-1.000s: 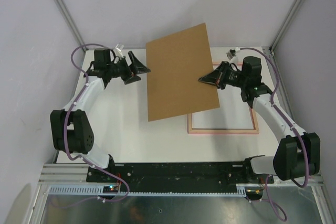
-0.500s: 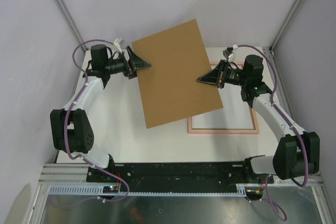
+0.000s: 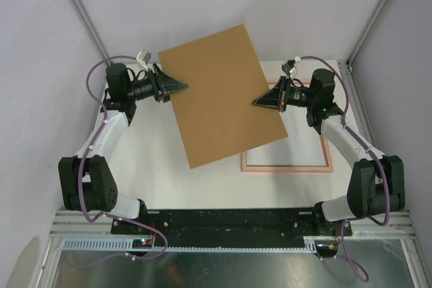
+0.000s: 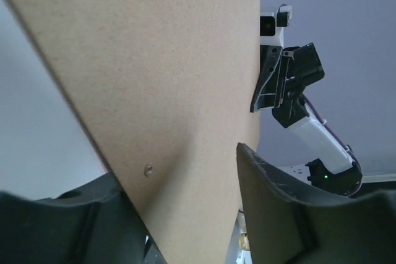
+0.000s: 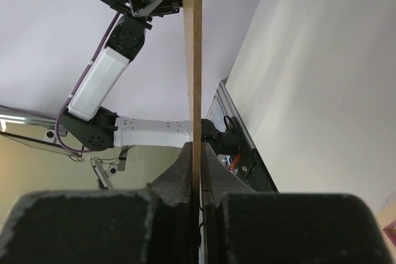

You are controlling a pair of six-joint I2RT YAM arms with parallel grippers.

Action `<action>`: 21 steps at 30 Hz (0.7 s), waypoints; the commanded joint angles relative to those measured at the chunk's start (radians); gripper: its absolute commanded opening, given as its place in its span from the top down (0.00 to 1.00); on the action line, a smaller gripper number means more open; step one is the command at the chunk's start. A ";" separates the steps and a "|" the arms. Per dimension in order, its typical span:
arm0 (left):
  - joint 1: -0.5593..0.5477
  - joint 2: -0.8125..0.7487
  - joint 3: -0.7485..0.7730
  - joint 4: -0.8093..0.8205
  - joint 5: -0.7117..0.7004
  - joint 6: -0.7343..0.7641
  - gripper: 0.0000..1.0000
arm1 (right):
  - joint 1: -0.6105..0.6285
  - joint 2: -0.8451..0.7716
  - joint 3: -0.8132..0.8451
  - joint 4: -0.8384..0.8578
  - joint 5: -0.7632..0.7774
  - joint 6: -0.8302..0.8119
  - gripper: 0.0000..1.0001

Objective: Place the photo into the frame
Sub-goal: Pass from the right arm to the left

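A plain brown backing board (image 3: 219, 92) hangs tilted above the table. My right gripper (image 3: 260, 102) is shut on its right edge, and the right wrist view shows the thin board (image 5: 193, 41) pinched between the fingers (image 5: 213, 171). My left gripper (image 3: 181, 85) straddles the board's left edge, still open. In the left wrist view the board (image 4: 154, 60) lies against one finger, with a gap to the other finger (image 4: 272, 202). The pink frame (image 3: 287, 168) lies flat on the table, its far part hidden under the board. The photo's printed face is hidden. I cannot tell whether the white area inside the frame is the photo.
The white table (image 3: 155, 160) is walled by pale panels on three sides, with metal posts (image 3: 81, 11) in the back corners. The arm bases sit on a black rail (image 3: 229, 220) at the near edge.
The board has swung left in the right gripper. The left gripper has moved onto the board's left edge and its jaws have narrowed around it.
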 commanded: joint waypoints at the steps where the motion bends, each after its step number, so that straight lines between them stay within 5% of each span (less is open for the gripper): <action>1: -0.006 -0.060 -0.018 0.088 0.062 -0.049 0.48 | -0.002 0.030 0.047 0.070 0.002 -0.002 1.00; 11: -0.006 -0.064 -0.041 0.087 0.014 -0.065 0.95 | -0.001 0.038 0.048 -0.037 0.036 -0.104 0.98; 17: -0.006 -0.098 -0.043 0.030 -0.052 -0.079 1.00 | -0.005 0.054 0.048 -0.176 0.144 -0.223 0.43; 21: -0.006 -0.132 -0.041 0.004 -0.089 -0.103 1.00 | -0.009 0.039 0.069 -0.328 0.293 -0.320 0.24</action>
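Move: The brown backing board is held up by the right hand at its right edge. Its left edge already lies between the left hand's half-open fingers, with the board's middle about 14 cm to the left hand's right, 2 cm back and roughly level. From the right hand, that middle is some 13 cm left and 3 cm ahead. The frame lies on the table some 15 cm right of the right hand, about 5 cm farther out and 28 cm below. The backing board's left edge gets pinched as the left hand shuts its fingers on it, staying nearly in place, with a dip and return of about 1 cm and a slight tilt. Only once that grip is made does the right hand open wide, letting go of the right edge and sinking about 5 cm while easing forward, its open fingers still around the board. ##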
